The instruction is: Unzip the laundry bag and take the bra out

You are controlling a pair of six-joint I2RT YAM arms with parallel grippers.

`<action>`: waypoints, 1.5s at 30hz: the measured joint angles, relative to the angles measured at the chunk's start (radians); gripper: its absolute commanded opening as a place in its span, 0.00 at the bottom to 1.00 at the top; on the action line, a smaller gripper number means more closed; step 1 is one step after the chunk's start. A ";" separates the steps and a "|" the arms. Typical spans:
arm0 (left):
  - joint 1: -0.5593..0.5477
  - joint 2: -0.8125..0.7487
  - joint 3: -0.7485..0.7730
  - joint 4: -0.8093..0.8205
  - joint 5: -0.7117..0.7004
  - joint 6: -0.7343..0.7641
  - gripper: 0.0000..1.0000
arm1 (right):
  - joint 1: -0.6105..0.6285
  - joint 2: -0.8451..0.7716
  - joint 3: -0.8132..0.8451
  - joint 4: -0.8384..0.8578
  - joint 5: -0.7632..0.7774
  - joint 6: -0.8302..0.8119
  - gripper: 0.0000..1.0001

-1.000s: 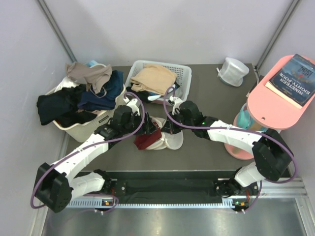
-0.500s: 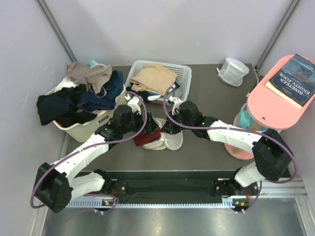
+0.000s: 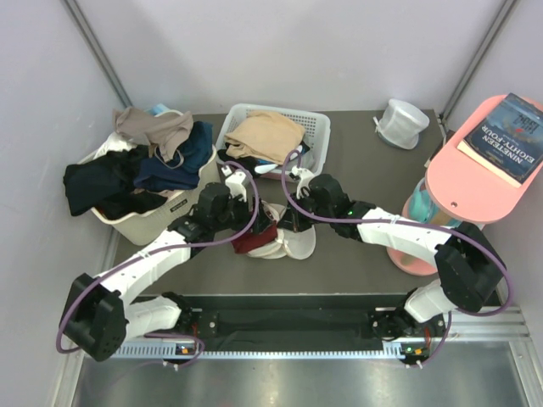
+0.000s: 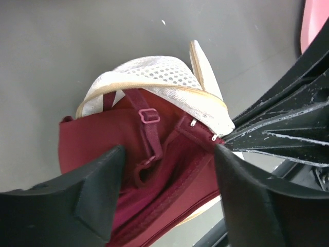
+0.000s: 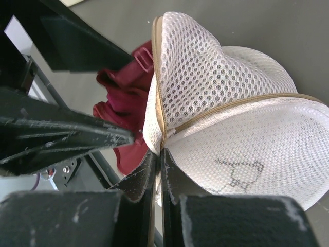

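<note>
The laundry bag (image 3: 297, 242), a pale mesh dome with a tan zipper, lies unzipped on the dark table between both arms. A dark red bra (image 3: 252, 240) sticks out of its left side. In the left wrist view my left gripper (image 4: 169, 150) is open, with its fingers on either side of the bra (image 4: 149, 170), below the mesh (image 4: 154, 77). In the right wrist view my right gripper (image 5: 159, 150) is shut on the bag's zipper edge, with the mesh dome (image 5: 247, 139) above it and the bra (image 5: 123, 87) to the left.
A beige bin (image 3: 148, 222) piled with clothes stands at the left. A white basket (image 3: 316, 127) holding beige cloth is at the back. A whiter round pouch (image 3: 401, 123) sits back right. A pink stand (image 3: 475, 170) with a book (image 3: 512, 127) is at the right.
My left gripper has turned slightly, staying over the bra. The right gripper keeps its hold on the bag's edge and has not moved.
</note>
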 measured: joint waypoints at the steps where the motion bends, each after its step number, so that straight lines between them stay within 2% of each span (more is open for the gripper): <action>1: 0.000 0.006 0.000 0.002 0.014 -0.002 0.58 | 0.000 0.000 0.000 -0.002 0.000 0.000 0.00; 3: 0.001 0.020 0.000 0.006 0.036 -0.011 0.47 | 0.000 0.000 0.000 -0.008 0.000 0.000 0.00; 4: 0.002 0.028 0.000 0.006 0.045 -0.016 0.37 | 0.000 0.000 0.000 -0.013 0.000 0.000 0.00; 7: 0.005 0.039 -0.011 0.012 0.063 -0.034 0.26 | 0.000 0.000 0.006 -0.037 0.002 -0.001 0.00; 10: 0.005 0.039 -0.023 0.014 0.069 -0.050 0.09 | 0.000 0.000 0.022 -0.068 0.010 -0.008 0.00; 11: 0.005 0.039 -0.028 0.019 0.073 -0.058 0.00 | 0.000 0.000 0.028 -0.079 0.013 -0.011 0.00; 19: 0.005 0.042 -0.050 0.063 0.103 -0.113 0.00 | 0.007 0.009 0.085 -0.168 0.053 -0.049 0.00; 29: 0.002 0.084 -0.008 -0.002 0.071 -0.090 0.00 | 0.012 0.011 0.112 -0.247 0.131 -0.060 0.00; 36: 0.000 -0.056 -0.052 -0.069 0.046 -0.091 0.00 | 0.004 0.011 0.116 -0.287 0.184 -0.046 0.00; 41: -0.007 -0.194 -0.129 -0.082 0.032 -0.121 0.00 | 0.000 0.011 0.116 -0.286 0.158 -0.029 0.00; 45: -0.008 -0.242 -0.143 -0.094 0.012 -0.150 0.00 | -0.001 0.012 0.116 -0.285 0.137 -0.023 0.00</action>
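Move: The bra's strap, with its slider, lies just under the left hand's open fingers, about 1 cm back, 1 cm to the right and 2 cm below. The bra's middle is some 3 cm back, 1 cm left and 4 cm below. The laundry bag's middle is about 2 cm back, 6 cm right and 4 cm below. From the right hand, still pinching the bag's zipped rim, the bra's middle is roughly 7 cm left, 2 cm back and 3 cm below. Sinking a couple of centimetres and easing slightly back and right, the left hand shuts its wide-open fingers on the bra's strap, then draws the strap back about 4 cm, to the left and up, away from the bag's rim. Meanwhile the right hand keeps its pinch on the rim and shifts some 3 cm to the right, its left side dipping about 10 degrees. ##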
